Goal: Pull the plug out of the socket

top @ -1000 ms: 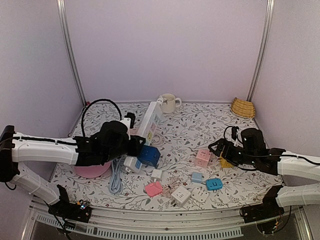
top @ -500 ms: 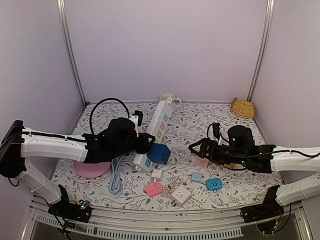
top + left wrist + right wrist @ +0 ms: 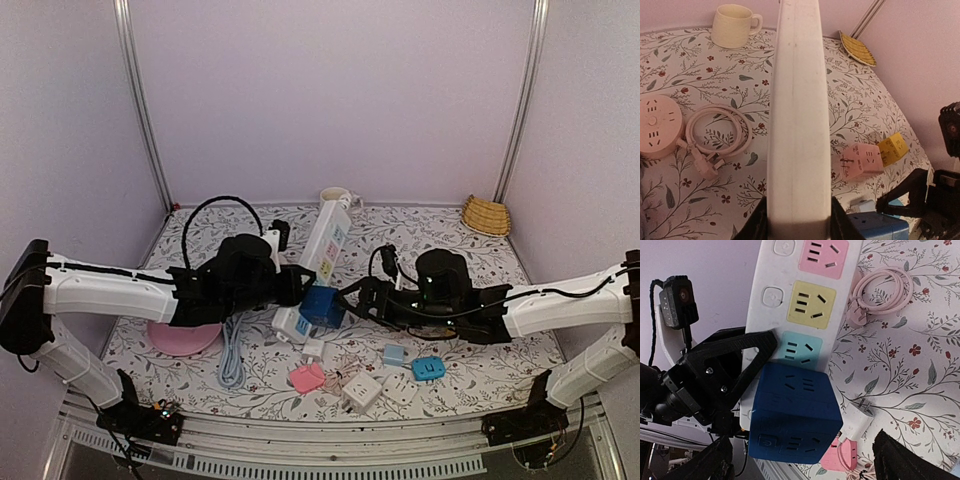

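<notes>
The socket is a long white power strip (image 3: 327, 243) with pink, yellow and teal outlets (image 3: 806, 296), held tilted above the table. My left gripper (image 3: 290, 284) is shut on its lower end, one finger on each side (image 3: 797, 222). The plug is a dark blue cube (image 3: 322, 303) seated in one of the strip's lower outlets (image 3: 792, 415). My right gripper (image 3: 350, 298) is open just right of the cube. In the right wrist view its fingertips (image 3: 715, 460) stand either side of the cube without touching it.
On the table below lie a white charger (image 3: 314, 349), a pink adapter (image 3: 307, 377), white adapters (image 3: 362, 392) and a small blue one (image 3: 428, 368). A pink cube (image 3: 862, 160), a yellow cube (image 3: 894, 147), a cream mug (image 3: 732, 25), a wicker basket (image 3: 486, 215) and a pink plate (image 3: 185, 340) are around.
My right arm has swept left across the table to the blue cube, jaws still open. The left arm has raised the strip and carried it slightly right.
</notes>
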Tool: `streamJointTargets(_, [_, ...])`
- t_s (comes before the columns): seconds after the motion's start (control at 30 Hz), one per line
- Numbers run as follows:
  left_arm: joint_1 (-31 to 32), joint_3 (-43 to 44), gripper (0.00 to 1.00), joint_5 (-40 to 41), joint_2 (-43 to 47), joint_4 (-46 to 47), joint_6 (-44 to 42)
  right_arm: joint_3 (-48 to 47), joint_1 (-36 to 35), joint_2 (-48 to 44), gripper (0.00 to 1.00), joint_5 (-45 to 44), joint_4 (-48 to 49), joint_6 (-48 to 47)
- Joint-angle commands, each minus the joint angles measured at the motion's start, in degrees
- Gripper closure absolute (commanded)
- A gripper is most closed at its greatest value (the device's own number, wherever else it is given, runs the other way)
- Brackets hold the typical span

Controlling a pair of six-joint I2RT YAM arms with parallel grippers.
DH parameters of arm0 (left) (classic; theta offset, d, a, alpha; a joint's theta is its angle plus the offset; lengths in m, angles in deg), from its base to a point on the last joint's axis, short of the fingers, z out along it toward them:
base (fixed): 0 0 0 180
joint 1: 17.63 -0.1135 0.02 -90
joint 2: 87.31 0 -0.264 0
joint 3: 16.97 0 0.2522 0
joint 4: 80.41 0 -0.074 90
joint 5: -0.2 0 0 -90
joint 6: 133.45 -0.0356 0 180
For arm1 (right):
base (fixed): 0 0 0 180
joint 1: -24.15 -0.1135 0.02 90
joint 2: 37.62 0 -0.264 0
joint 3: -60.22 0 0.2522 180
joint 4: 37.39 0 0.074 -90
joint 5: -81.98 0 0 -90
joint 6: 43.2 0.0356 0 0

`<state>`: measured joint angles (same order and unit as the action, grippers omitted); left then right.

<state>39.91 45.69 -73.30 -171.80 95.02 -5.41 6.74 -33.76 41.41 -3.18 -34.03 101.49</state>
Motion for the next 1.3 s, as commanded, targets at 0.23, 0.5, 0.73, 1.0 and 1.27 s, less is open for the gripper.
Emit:
streamJointTargets(0.23, [1.43,3.18,1.00,-0.49,0.44,9.24,0.20,-4.21,-1.00,6.47,0.02,2.92,5.71,1.84])
streamJointTargets(0.5, [1.68,2.95,1.00,0.05,0.38,9.15,-0.05,-3.93,-1.04,7.90,0.45,3.99,8.07,3.21])
streamJointTargets(0.73, [1.63,2.07,1.00,3.34,0.53,7.81,-1.61,-3.36,-1.04,6.76,0.77,3.82,8.34,3.53])
streamJointTargets(1.0, [0.29,-1.14,1.00,8.27,2.39,5.65,-5.61,-2.05,-0.56,4.26,0.86,4.42,8.16,3.31])
streamJointTargets(1.27, [-2.87,-3.31,1.00,8.92,4.09,4.34,-7.63,-1.18,0.53,2.17,0.87,5.85,7.71,3.04])
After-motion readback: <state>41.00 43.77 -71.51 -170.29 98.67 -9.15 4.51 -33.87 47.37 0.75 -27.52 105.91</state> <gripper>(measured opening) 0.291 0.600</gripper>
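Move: From the open right gripper, the blue plug on the held power strip is about 4 cm to the left, level front to back and roughly 1 cm lower. On the table some 14 cm below the right gripper, a small white plug lies 7 cm left and 1 cm ahead, and a pink plug 8 cm left and 7 cm back. The left gripper, already holding the strip, has the blue plug about 4 cm to its right, 3 cm back and 1 cm lower. Bring the right gripper about 3 cm left until its wide-open fingers straddle the blue plug, then close them to a bit over half open so they pinch its sides, and keep that grip almost in place. Keep the left gripper clamped on the power strip, letting it rise only about 1 cm and tip up some 5 degrees at the end. ##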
